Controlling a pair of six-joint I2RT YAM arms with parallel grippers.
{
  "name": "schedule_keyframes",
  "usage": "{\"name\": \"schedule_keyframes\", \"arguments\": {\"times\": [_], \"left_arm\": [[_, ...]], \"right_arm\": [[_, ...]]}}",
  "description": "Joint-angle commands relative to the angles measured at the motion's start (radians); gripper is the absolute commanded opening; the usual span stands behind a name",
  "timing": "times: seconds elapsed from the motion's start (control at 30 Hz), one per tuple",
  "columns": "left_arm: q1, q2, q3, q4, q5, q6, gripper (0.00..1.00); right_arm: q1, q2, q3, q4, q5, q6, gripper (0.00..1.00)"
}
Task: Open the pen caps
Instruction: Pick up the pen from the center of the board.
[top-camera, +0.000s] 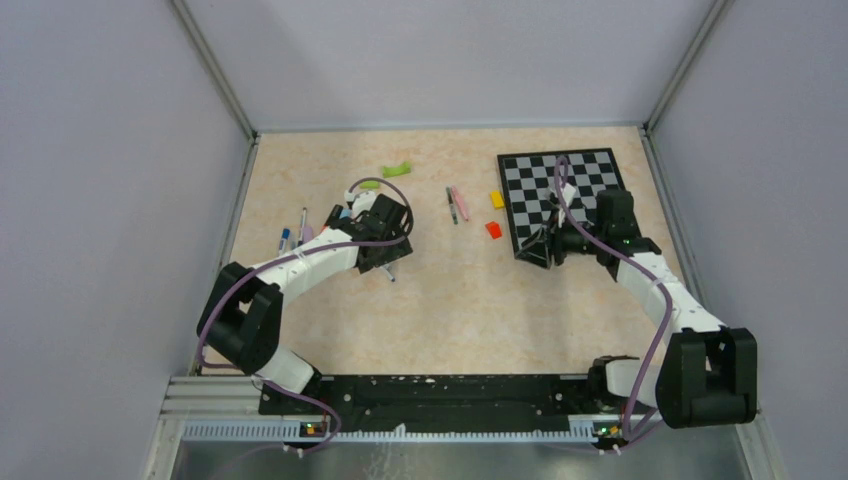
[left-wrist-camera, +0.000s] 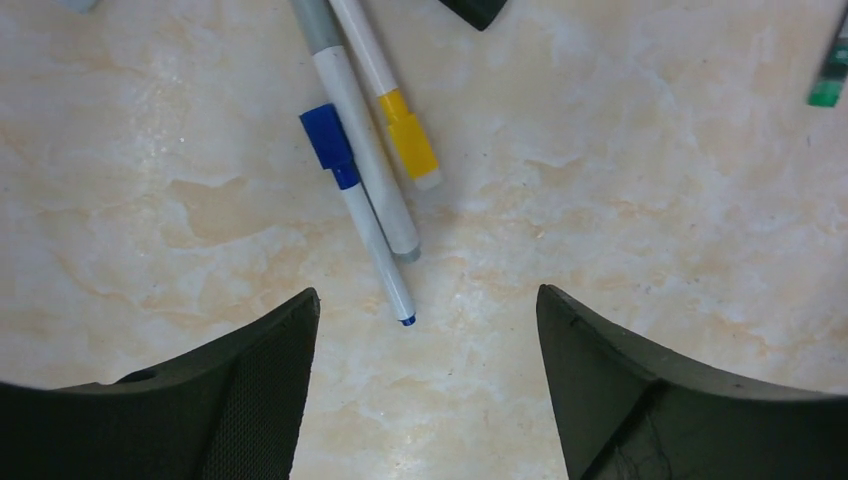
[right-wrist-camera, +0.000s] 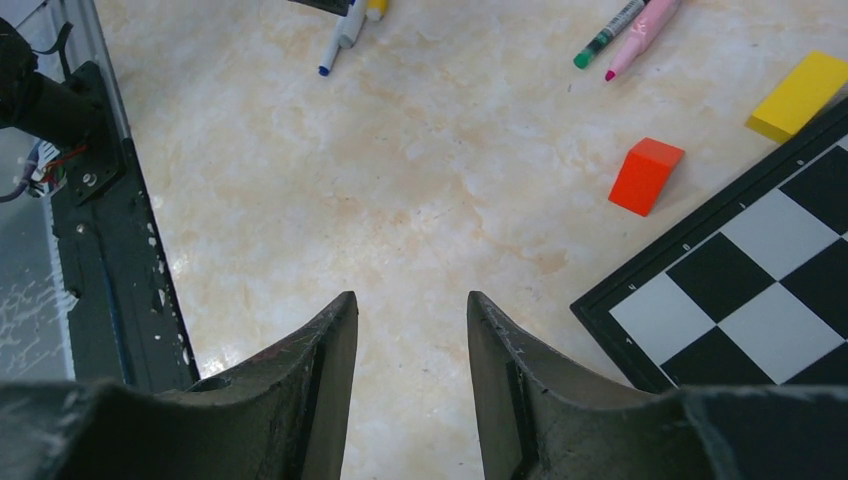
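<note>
Three pens lie in a fan on the table in the left wrist view. One is thin and white with a blue cap (left-wrist-camera: 328, 140). One is a grey-white pen (left-wrist-camera: 372, 175). The third is white with a yellow cap (left-wrist-camera: 408, 138). My left gripper (left-wrist-camera: 428, 300) hangs open just short of their near ends, with only bare table between its fingers. From above it shows as the left gripper (top-camera: 386, 256). A green pen (right-wrist-camera: 606, 34) and a pink pen (right-wrist-camera: 642, 30) lie further right. My right gripper (right-wrist-camera: 412, 298) is open and empty beside the chessboard corner.
A chessboard (top-camera: 570, 190) fills the back right, its black rim (right-wrist-camera: 705, 222) close to my right fingers. An orange block (right-wrist-camera: 645, 175) and a yellow block (right-wrist-camera: 800, 95) sit by it. A green curved piece (top-camera: 397, 169) lies at the back, and two more pens (top-camera: 285, 238) lie far left.
</note>
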Motion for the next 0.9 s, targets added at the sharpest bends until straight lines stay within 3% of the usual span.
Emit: {"name": "schedule_keyframes", "arguments": {"times": [0.0, 0.1, 0.4, 0.53, 0.87], "left_arm": [[0.007, -0.003, 0.034, -0.075, -0.090, -0.040, 0.76], [0.029, 0.011, 0.030, -0.066, -0.065, -0.048, 0.63], [0.072, 0.042, 0.031, -0.049, -0.047, -0.024, 0.43], [0.090, 0.067, 0.034, -0.038, -0.022, -0.014, 0.29], [0.101, 0.109, 0.031, -0.002, -0.002, 0.024, 0.26]], "right_arm": [[-0.042, -0.039, -0.008, 0.056, -0.023, -0.022, 0.43], [-0.061, -0.049, -0.020, 0.069, -0.029, -0.016, 0.43], [-0.073, -0.051, -0.038, 0.087, -0.044, -0.013, 0.43], [-0.074, -0.040, -0.037, 0.086, -0.041, -0.012, 0.43], [-0.072, -0.027, -0.040, 0.087, -0.045, -0.012, 0.43]]}}
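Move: Lying about 3 cm to the left hand's left and 2 cm ahead, some 6 cm below it, is the blue-capped pen. A grey-capped marker lies right against it, about 5 cm ahead of the hand and 3 cm left; the yellow-capped marker is some 7 cm ahead and 3 cm left, and the black highlighter about 10 cm ahead and 4 cm left. From the right hand the blue-capped pen is roughly 30 cm left, 5 cm ahead and 14 cm lower. Shifting left about 4 cm, the left hand brings its open fingers over the body of the blue-capped pen, sinking some 3 cm as it goes, the last part almost straight down. Meanwhile the fingers close from nearly wide to about a quarter open, and the wrist turns slightly counter-clockwise and tips a little further down. Contact with the pen can't be made out. ##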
